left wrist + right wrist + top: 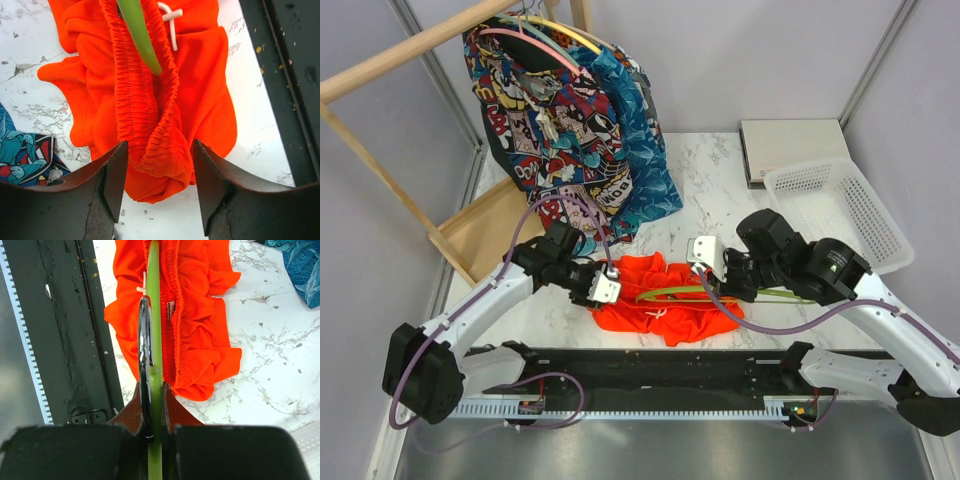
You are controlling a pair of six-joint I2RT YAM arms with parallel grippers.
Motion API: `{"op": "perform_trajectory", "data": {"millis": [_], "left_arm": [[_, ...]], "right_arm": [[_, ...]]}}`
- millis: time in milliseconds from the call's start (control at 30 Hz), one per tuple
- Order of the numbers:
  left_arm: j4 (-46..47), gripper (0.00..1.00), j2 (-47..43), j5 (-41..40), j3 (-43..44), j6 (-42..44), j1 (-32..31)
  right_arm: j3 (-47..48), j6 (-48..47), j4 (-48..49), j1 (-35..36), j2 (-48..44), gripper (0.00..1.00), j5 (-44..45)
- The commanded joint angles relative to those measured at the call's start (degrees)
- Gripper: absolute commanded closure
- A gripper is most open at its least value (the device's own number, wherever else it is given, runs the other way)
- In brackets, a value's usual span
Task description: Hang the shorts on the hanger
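The orange-red shorts lie bunched on the marble table between the two arms. The lime-green hanger lies across them, with one arm pushed into the waistband. My right gripper is shut on the hanger beside its dark metal hook, at the right edge of the shorts. My left gripper is open, its jaws standing on either side of the gathered waistband end of the shorts without pinching it. The hanger tip shows inside the waistband, and the white drawstring lies beyond it.
A comic-print garment and a blue patterned one hang on a wooden rack at the back left, close behind the left arm. A white basket and a grey box stand at the back right. A black rail runs along the near edge.
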Motion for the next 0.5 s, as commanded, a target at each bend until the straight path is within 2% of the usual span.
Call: {"op": "perform_trajectory", "data": {"millis": [0, 133, 233, 267, 400, 467], "left_arm": [[0.5, 0.41, 1.2, -3.8, 1.3, 10.3, -1.6], [-2.5, 0.52, 3.1, -7.1, 2.4, 14.1, -3.3], [-4.0, 0.65, 2.1, -7.5, 2.5, 15.9, -4.0], [-4.3, 0.76, 2.0, -8.2, 2.5, 16.4, -4.9], [-5.5, 0.98, 1.3, -10.6, 2.3, 16.9, -6.3], [-6.1, 0.98, 0.1, -10.1, 2.8, 16.9, -6.4]], "right_arm": [[0.9, 1.1, 2.3, -0.4, -0.2, 1.00, 0.4], [0.8, 1.5, 2.6, -0.6, -0.1, 1.00, 0.5], [0.8, 2.4, 3.3, -0.7, 0.0, 1.00, -0.5], [0.6, 2.6, 3.6, -0.8, 0.0, 1.00, -0.9], [-1.0, 3.5, 5.1, -0.7, 1.2, 1.00, -3.5], [-1.2, 3.7, 6.1, -0.7, 1.7, 1.00, -4.2]]}}
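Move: The left end of the shorts' waistband sits between the open left fingertips, about 2 cm below and 1 cm to the right of the hand point. From the left hand, the hanger's near tip is some 7 cm to the right and about level; the drawstring is about 12 cm right, 2 cm back, 4 cm below; the patterned garment's hem is some 10 cm straight ahead. From the right hand, that waistband end lies about 23 cm left, 3 cm ahead and 14 cm lower. Sink the left gripper about 2 cm onto the left end of the waistband, turning the wrist some 15 degrees, clockwise and with the fingers tipping steeper. Shut the fingers from over half open to almost closed on the way down, so they pinch the waistband's elastic edge. Keep the right hand's grip on the hanger, holding it nearly still above the shorts. ##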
